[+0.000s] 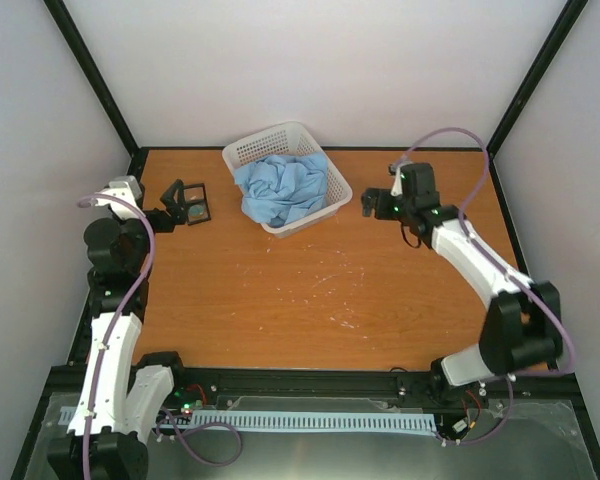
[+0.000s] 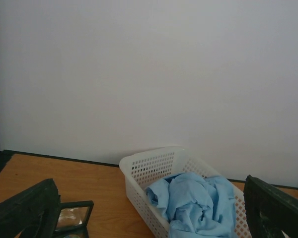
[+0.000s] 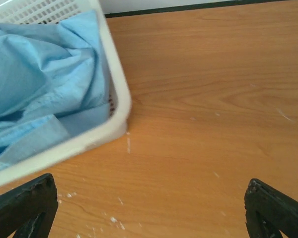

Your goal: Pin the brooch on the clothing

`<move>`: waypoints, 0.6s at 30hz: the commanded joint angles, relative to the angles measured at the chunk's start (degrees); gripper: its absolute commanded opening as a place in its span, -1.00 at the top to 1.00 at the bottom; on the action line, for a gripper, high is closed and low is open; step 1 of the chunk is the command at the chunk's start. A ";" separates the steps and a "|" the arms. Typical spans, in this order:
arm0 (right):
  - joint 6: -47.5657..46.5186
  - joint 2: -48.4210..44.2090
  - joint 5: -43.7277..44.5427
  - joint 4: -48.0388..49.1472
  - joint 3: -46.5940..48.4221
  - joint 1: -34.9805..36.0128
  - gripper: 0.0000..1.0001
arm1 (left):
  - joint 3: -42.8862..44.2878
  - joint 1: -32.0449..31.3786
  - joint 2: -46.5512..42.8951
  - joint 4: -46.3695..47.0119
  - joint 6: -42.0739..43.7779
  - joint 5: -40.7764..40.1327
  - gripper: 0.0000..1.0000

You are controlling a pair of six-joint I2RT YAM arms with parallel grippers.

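Observation:
The clothing [image 1: 280, 190], a light blue shirt, lies crumpled in a white mesh basket [image 1: 270, 140] at the back middle of the table; it also shows in the wrist views [image 2: 198, 206] [image 3: 35, 74]. The brooch [image 1: 197, 212] is a small greenish spot inside an open black hinged box [image 1: 190, 200] to the basket's left. My left gripper [image 1: 170, 204] [image 2: 149, 198] stands open just left of the box, empty. My right gripper [image 1: 375, 205] [image 3: 149, 198] is open over bare table, just right of the basket's near corner, holding nothing.
The black box [image 2: 72, 218] sits right by my left gripper's left finger [image 2: 25, 213]. The basket's rim [image 3: 89, 141] is close ahead of my right gripper. White walls and black frame posts close in the orange table [image 1: 320, 290]. Small white specks dot its middle.

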 commanded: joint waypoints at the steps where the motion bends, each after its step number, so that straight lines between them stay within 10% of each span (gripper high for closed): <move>1: -2.33 10.97 -5.99 0.52 11.63 2.51 -1.00 | -0.02 0.79 0.86 4.91 -0.09 4.97 -0.99; 18: -7.26 62.37 6.65 -22.31 77.41 20.50 -1.00 | -0.17 1.09 1.48 7.08 0.31 9.25 -1.00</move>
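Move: Ahead and to the left of the right hand lies the clothing, bundled in the white basket: about 15 cm farther out, 21 cm to the left and 15 cm below. The basket's middle is roughly 17 cm ahead, 20 cm left and 16 cm down; a small framed box stands some 24 cm to the left of the clothing and 4 cm nearer. From the left hand the clothing is about 22 cm ahead, 21 cm right and 29 cm below. Sweeping some 25 cm left and 13 cm forward, the open right hand crosses the basket's near right side to come over the clothing, staying almost level and just starting to sink at the end. It turns about 20 degrees counter-clockwise on the way, its fingers still slanting down and wide open; no touch can be seen. The left hand, open, only drifts 2 cm right. ##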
